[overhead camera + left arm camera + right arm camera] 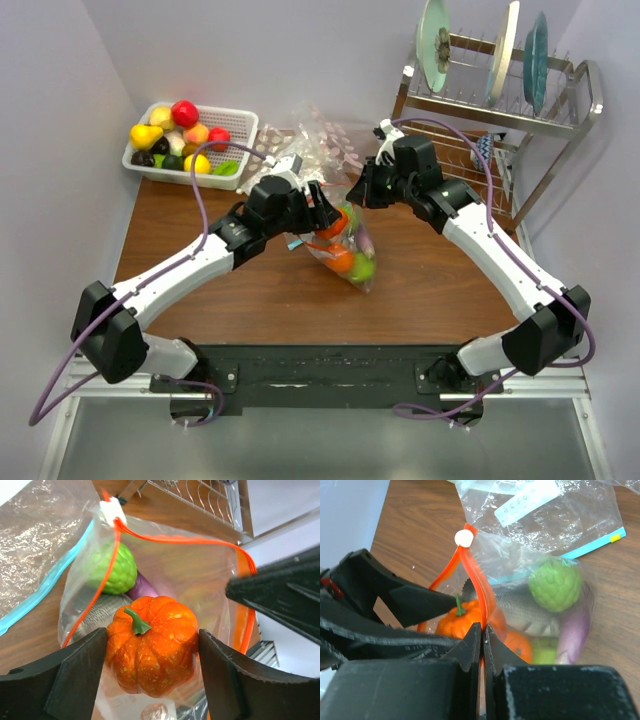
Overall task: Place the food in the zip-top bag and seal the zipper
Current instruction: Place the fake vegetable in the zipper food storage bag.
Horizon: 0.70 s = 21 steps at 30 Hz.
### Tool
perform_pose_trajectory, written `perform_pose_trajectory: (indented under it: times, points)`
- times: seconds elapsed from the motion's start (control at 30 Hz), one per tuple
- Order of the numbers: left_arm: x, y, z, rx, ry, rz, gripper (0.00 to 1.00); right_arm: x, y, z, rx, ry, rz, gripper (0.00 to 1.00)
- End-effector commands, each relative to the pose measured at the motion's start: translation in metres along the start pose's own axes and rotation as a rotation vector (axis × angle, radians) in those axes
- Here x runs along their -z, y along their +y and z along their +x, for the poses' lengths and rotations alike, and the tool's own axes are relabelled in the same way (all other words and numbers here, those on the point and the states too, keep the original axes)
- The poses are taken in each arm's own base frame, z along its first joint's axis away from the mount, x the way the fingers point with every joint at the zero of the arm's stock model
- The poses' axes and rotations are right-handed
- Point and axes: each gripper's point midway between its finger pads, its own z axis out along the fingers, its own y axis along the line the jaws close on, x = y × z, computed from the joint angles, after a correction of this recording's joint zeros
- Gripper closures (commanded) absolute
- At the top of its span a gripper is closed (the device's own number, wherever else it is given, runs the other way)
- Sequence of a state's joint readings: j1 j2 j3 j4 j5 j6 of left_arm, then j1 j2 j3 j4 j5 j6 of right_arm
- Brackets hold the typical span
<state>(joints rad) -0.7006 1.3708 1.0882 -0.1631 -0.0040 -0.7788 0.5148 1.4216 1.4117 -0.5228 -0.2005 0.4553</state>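
Note:
My left gripper [152, 650] is opening around a small orange pumpkin [152, 642], one finger on each side. The pumpkin is in the open mouth of the zip-top bag [345, 255]. Inside the bag lie a green bumpy fruit [554, 584], a purple eggplant [575, 630], a grey fish [520, 607] and an orange fruit [517, 645]. My right gripper [483, 632] is shut on the orange-red zipper [477, 587] and holds that edge of the mouth up. The zipper's white slider [464, 538] sits at the far end.
A white basket [190, 140] with several more toy fruits stands at the back left. A second clear bag with a blue-green strip [590, 545] lies behind the first. A wire dish rack [500, 100] with plates stands at the back right.

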Motion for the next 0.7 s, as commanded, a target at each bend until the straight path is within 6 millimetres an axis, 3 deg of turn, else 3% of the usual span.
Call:
perform_pose_trajectory:
  times: [0.0,0.03,0.23,0.4,0.5,0.6,0.63,0.67]
  points:
    - [0.006,-0.023,-0.019,-0.048,-0.051,0.025,0.13,0.008,0.007,-0.012,0.009,-0.051,-0.021,1.00]
    - [0.007,-0.027,-0.016,-0.053,-0.035,0.036,0.00,0.008,0.006,-0.013,0.008,-0.055,-0.017,1.00]
    - [0.021,-0.037,-0.030,-0.102,-0.031,0.031,0.00,0.007,0.004,-0.012,0.014,-0.055,-0.008,1.00]
    - [0.035,-0.049,-0.059,-0.179,-0.072,0.017,0.00,0.004,-0.001,-0.008,0.017,-0.040,0.006,1.00]
    - [0.041,-0.039,-0.078,-0.227,-0.083,-0.039,0.00,0.004,-0.002,-0.008,0.017,-0.043,0.008,1.00]
    - [0.043,-0.006,-0.100,-0.213,-0.094,-0.098,0.00,0.003,-0.001,-0.007,0.015,-0.044,0.003,1.00]
    - [0.043,0.020,-0.109,-0.196,-0.100,-0.135,0.00,0.004,-0.001,-0.007,0.016,-0.046,0.000,1.00]
    - [0.043,0.032,-0.118,-0.195,-0.130,-0.153,0.00,0.004,-0.002,-0.007,0.015,-0.047,0.003,1.00]
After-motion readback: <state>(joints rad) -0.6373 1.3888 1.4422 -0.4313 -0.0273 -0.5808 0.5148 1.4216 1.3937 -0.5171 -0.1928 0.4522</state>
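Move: Inside the mouth of the held-open zipper bag, the left hand has the orange pumpkin; the bag's lower pouch lies some 4 cm farther out, 4 cm to the right and 10 cm below. From this hand the green ball is about 7 cm ahead, 2 cm right and 7 cm lower, and the orange fruit level ahead, 2 cm right and 14 cm below. For the right hand, the pouch is straight below, roughly 14 cm down. Opening its fingers wide, the left hand lets go of the pumpkin in the bag, easing about 1 cm back and to the right. It then lifts some 9 cm clear of the mouth, late in the rise swinging a few centimetres forward and left, fingers tipping up about 10 degrees. The right hand keeps its pinch on the orange-zippered rim and stays in place. ##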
